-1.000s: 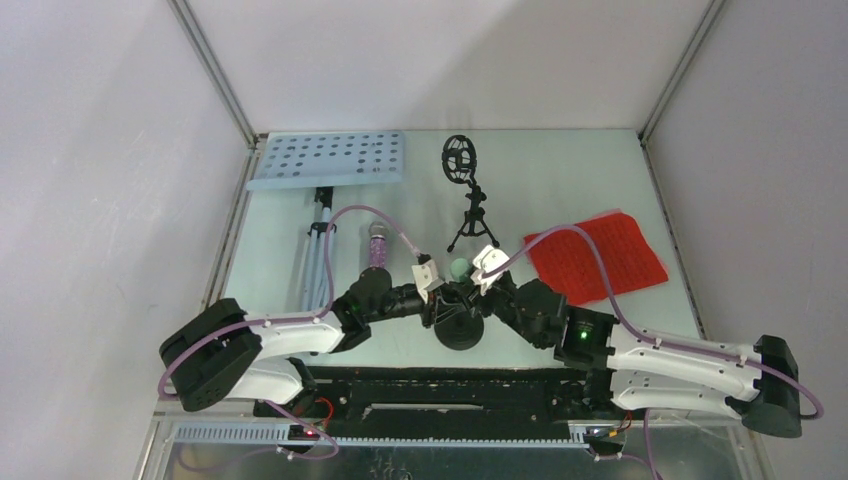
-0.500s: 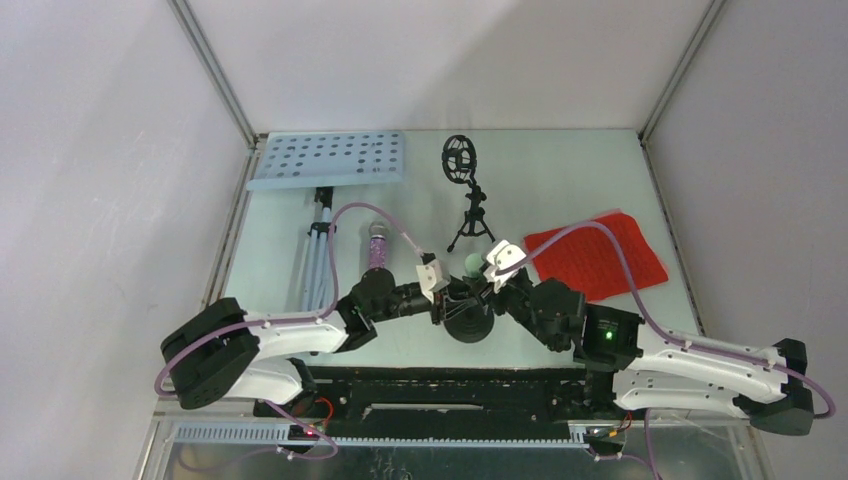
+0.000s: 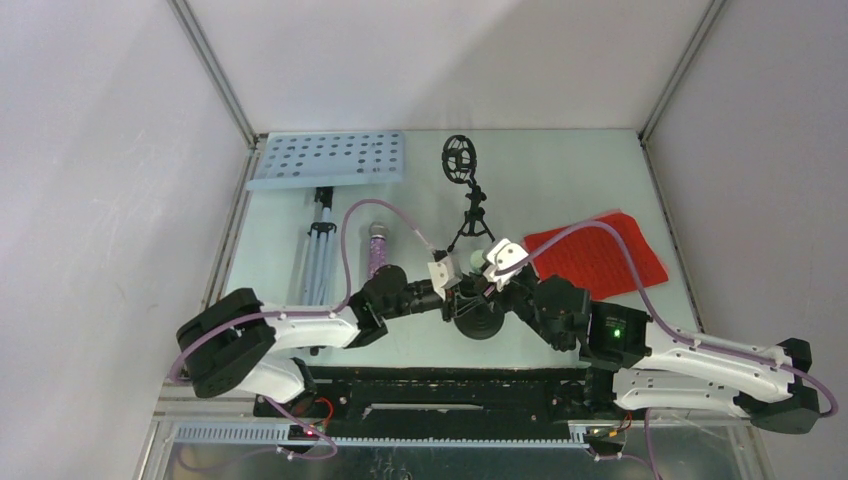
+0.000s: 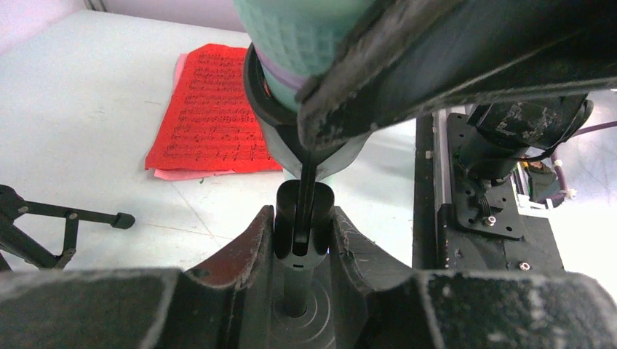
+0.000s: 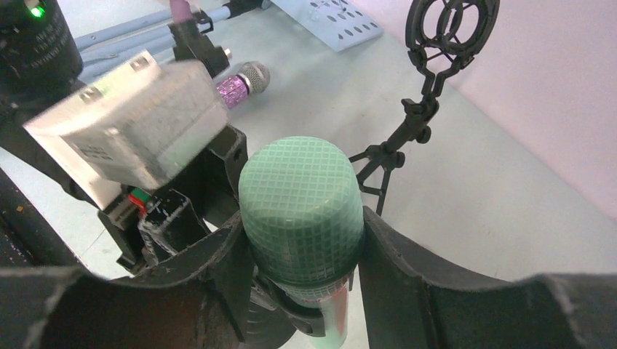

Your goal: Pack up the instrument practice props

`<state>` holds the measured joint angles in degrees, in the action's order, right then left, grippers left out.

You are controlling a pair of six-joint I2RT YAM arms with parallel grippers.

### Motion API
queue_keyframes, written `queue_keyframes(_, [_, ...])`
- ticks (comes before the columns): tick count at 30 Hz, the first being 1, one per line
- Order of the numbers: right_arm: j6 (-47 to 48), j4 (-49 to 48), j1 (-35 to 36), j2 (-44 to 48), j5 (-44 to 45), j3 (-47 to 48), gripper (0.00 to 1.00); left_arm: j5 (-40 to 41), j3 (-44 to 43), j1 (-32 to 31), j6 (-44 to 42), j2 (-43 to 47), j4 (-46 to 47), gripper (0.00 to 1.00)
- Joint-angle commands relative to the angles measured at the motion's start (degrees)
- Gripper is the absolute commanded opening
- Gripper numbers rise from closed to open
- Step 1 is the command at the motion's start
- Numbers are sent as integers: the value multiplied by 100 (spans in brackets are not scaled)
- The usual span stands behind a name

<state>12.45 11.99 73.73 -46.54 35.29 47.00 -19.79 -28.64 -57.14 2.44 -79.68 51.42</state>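
My right gripper point(image 5: 302, 222) is shut on the mint microphone point(image 5: 301, 207), its fingers on either side of the mesh head. The microphone's body runs down into the clip of a black mic mount point(image 3: 478, 322) with a round base. My left gripper point(image 4: 303, 233) is shut on that mount's upright post point(image 4: 303, 214). Both grippers meet at the near centre of the table point(image 3: 560, 170). The glittery purple microphone point(image 3: 378, 250) lies to the left, beside the blue-grey tripod point(image 3: 320, 250). Red score sheets point(image 3: 600, 255) lie to the right, with a pink sheet point(image 4: 196, 174) showing beneath them.
A second black mic mount point(image 3: 465, 195), a small tripod with a ring cradle, stands just beyond the grippers. The pale blue perforated music desk point(image 3: 328, 158) lies flat at the far left corner. Enclosure walls ring the table.
Both grippers have shifted a little to the right together, carrying the mint microphone and the round-based mount along. Neither grip has changed.
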Motion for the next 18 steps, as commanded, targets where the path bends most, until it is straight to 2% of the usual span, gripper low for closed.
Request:
queue_keyframes(1, [362,-1564,69,458,477,775,0,178,64,-18,-92,-459,-1357,0])
queue_keyframes(11, [542,-1546,121,571,526,1016,0,211,-104,-76,-93,-653,-1472,0])
queue_keyframes(18, [842,-1550,222,477,407,1556,0,165,-165,-86,-61,-727,-1477,0])
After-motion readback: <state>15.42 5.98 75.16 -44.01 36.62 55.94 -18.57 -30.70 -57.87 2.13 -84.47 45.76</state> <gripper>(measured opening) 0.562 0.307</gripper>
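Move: Just under the right hand, which pinches the mint-green microphone near its head, the mic clip sits about 5 cm lower and 1 cm to the left; from the left hand, gripping the stand, it is 1 cm right, 5 cm up and level fore and aft. From the right hand, the small tripod stands some 20 cm ahead, 1 cm left; the red sheets lie about 26 cm right, 16 cm ahead. Both are well below it. Pulling the two apart: the right hand draws the green microphone up out of the clip, slowly first and then fast, about 10 cm in all, rolling its left side up some 15 degrees. The left hand keeps its pinch on the stand just below the clip and sinks with it about 4 cm, tilting slightly. Both grips stay as they were. ##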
